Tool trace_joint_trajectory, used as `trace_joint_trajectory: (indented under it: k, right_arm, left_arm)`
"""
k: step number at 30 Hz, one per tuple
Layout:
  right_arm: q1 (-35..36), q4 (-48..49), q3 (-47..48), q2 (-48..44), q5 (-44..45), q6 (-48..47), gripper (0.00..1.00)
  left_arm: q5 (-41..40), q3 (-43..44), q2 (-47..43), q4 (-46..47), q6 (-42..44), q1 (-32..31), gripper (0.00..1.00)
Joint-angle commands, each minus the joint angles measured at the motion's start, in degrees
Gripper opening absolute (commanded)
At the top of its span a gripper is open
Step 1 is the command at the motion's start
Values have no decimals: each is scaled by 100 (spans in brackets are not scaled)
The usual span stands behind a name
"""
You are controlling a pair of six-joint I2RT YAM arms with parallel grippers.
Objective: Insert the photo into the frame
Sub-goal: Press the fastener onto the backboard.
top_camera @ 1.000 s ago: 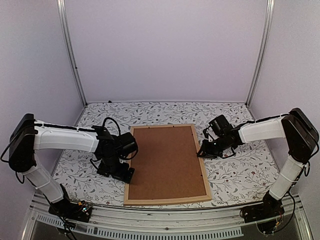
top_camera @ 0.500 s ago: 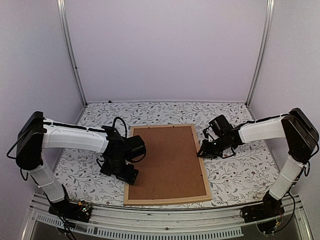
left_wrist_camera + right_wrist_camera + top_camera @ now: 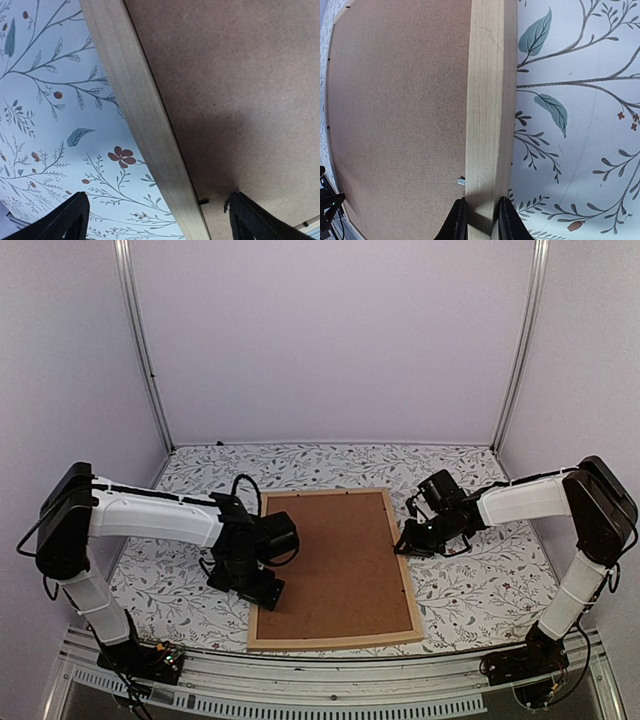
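The frame [image 3: 335, 641], thin light-wood bars, lies flat mid-table with a plain brown backing board [image 3: 335, 560] filling it. The photo is hidden. My left gripper [image 3: 258, 587] stands open at the frame's left side. In the left wrist view it [image 3: 156, 216] straddles the left bar [image 3: 145, 115], one finger [image 3: 70, 220] over the cloth and the other over the board [image 3: 235, 75]. My right gripper [image 3: 403, 545] is at the frame's right side. The right wrist view shows it [image 3: 481, 216] shut on the right bar [image 3: 487, 100].
The table [image 3: 470, 590] wears a white cloth printed with leaves and flowers. A small metal tab [image 3: 461, 181] sticks out from the right bar over the board [image 3: 400, 110]. Pale walls and metal posts [image 3: 140, 350] close in the back and sides.
My left arm has moved right, bringing its open gripper over the frame's left bar. The right gripper and the frame have stayed put.
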Motion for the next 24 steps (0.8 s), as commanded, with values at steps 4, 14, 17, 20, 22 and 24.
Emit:
trace_joint_trajectory:
  k: [4,14,17,20,22,24]
  right_arm:
    - [166,-363,-269,427,-126,-40,8]
    - [96,-709,112,478,17,-427,7]
    - [12,-877,293,494,10,-721,6]
    - [-66,-1124,502,570,30,-1060,6]
    - [-160,-1301,638,628,22,-1380,6]
    - [-273,-1442,783,684,-35,-1634,6]
  left_arm:
    - [104,-90,-610,677,184,252,100]
    - [682,-293,-1578,1450,985,1712,100]
    - [761,-140,-1529,1646,1350,2259,100]
    - [1076,4,-1317,1922,1673,2636,100]
    - [1261,120,-1125,2157,1856,2787,100]
    - [1355,303,-910,2281,2020,2921,100]
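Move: The upper-left fastener lies on the frame's left rail, about 18 cm ahead of the left gripper, 2 cm to its right and 1 cm lower. The lower-left fastener is right beside the gripper, level with it, some 2 cm to the right and 1 cm below; the frame's far left corner is roughly 27 cm straight ahead. From the right gripper, the upper-left fastener is about 29 cm left and 5 cm farther out. Bring the open left gripper up off the lower-left fastener and carry it forward along the left rail towards the upper-left one, about 14 cm forward and 8 cm up, drifting a little left towards the end. Let the fingertips swing out to the right and forward, nearly 30 degrees in all. Keep the right fingers pinched on the right rail. ##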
